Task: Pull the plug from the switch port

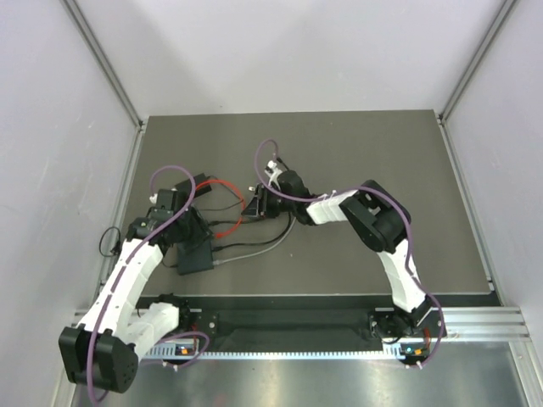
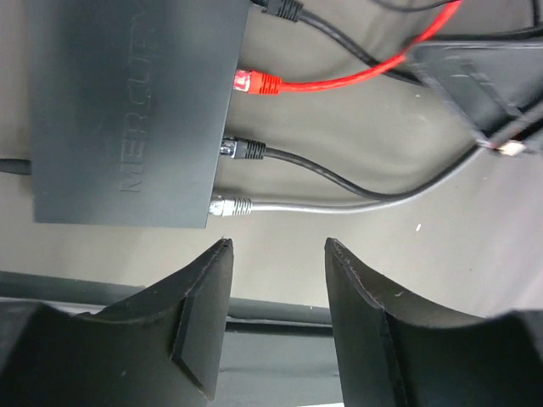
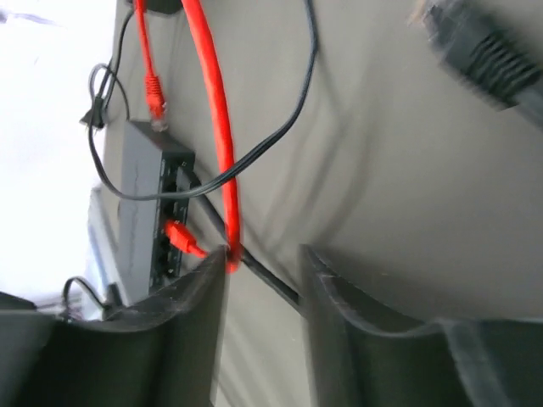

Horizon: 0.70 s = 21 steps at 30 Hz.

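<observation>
The switch (image 2: 127,110) is a flat dark box lying on the grey mat; in the top view it sits at the near left (image 1: 199,257). Along its right edge a red plug (image 2: 254,82), a black plug (image 2: 246,150) and a grey-cabled plug (image 2: 231,206) sit in ports. My left gripper (image 2: 278,250) hangs open just off the switch's near corner, with nothing between its fingers. My right gripper (image 3: 263,254) is open over the mat right of the switch, with a black cable (image 3: 271,280) running beneath it. A blurred black plug (image 3: 484,51) shows loose at the upper right.
A red cable (image 1: 225,208) loops across the mat between the two grippers, and one loose red plug (image 3: 155,93) lies beyond the switch. A thin black lead (image 1: 109,240) curls at the mat's left edge. The metal rail (image 1: 339,322) borders the near side.
</observation>
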### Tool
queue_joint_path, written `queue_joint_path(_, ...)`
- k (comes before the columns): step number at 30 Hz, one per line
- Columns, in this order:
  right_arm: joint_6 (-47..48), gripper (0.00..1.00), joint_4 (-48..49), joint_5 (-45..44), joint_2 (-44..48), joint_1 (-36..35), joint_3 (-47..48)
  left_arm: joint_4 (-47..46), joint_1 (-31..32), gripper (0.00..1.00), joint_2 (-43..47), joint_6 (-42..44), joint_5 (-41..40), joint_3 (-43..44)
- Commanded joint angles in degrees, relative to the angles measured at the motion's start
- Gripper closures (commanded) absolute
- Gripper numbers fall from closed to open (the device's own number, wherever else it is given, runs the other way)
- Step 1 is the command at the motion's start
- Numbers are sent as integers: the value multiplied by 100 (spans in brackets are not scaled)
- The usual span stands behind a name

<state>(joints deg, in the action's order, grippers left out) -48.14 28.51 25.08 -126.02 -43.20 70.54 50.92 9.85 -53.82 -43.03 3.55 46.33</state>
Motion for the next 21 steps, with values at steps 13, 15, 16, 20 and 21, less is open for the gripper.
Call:
queue_joint_path(13, 553, 45, -640, -1226, 2986, -864, -1472, -64, -88, 59, -357, -979, -1892, -132)
queue_joint_path(15, -140, 45, 681, -1085, 2943, -1154, -1979, -64, -123, 62, -383, -1111, -2059, -237)
queue_joint_path(16, -369, 46, 1178, -1171, 2803, -1286, -2157, -151, -141, 65, -409, -1155, -2112, -290)
queue_joint_path(20, -1371, 44, 2955, -1716, 2144, -2015, -2501, -433, -202, 76, -515, -1199, -2095, -563)
queue_joint_path(21, -1513, 43, 3272, -1856, 1986, -2121, -2571, -468, -211, 76, -541, -1208, -2113, -581)
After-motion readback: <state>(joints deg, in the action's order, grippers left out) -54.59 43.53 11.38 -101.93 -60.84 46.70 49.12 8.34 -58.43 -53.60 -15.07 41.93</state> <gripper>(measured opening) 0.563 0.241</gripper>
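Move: For the right hand, low among the cables, the grey plug in the switch's near end lies about 15 cm back and 8 cm left, about level. The seated black plug is 4 cm beyond that grey plug and the red plug 8 cm beyond it; a loose black plug lies 7 cm ahead and 2 cm right of the hand. For the left hand, the switch's middle is some 3 cm ahead, 7 cm left and 10 cm below; the grey plug is almost straight below, 1 cm back and 1 cm left. No new touch shows: the right hand opens wider and lifts clear of the cables, first drifting about 4 cm right, then sweeping back some 15 cm in an arc towards the grey plug, sinking again at the end with fingers apart. The left hand slides about 6 cm left and sinks 4 cm towards the top of the switch, turning some 20 degrees counter-clockwise while its fingers draw together. ##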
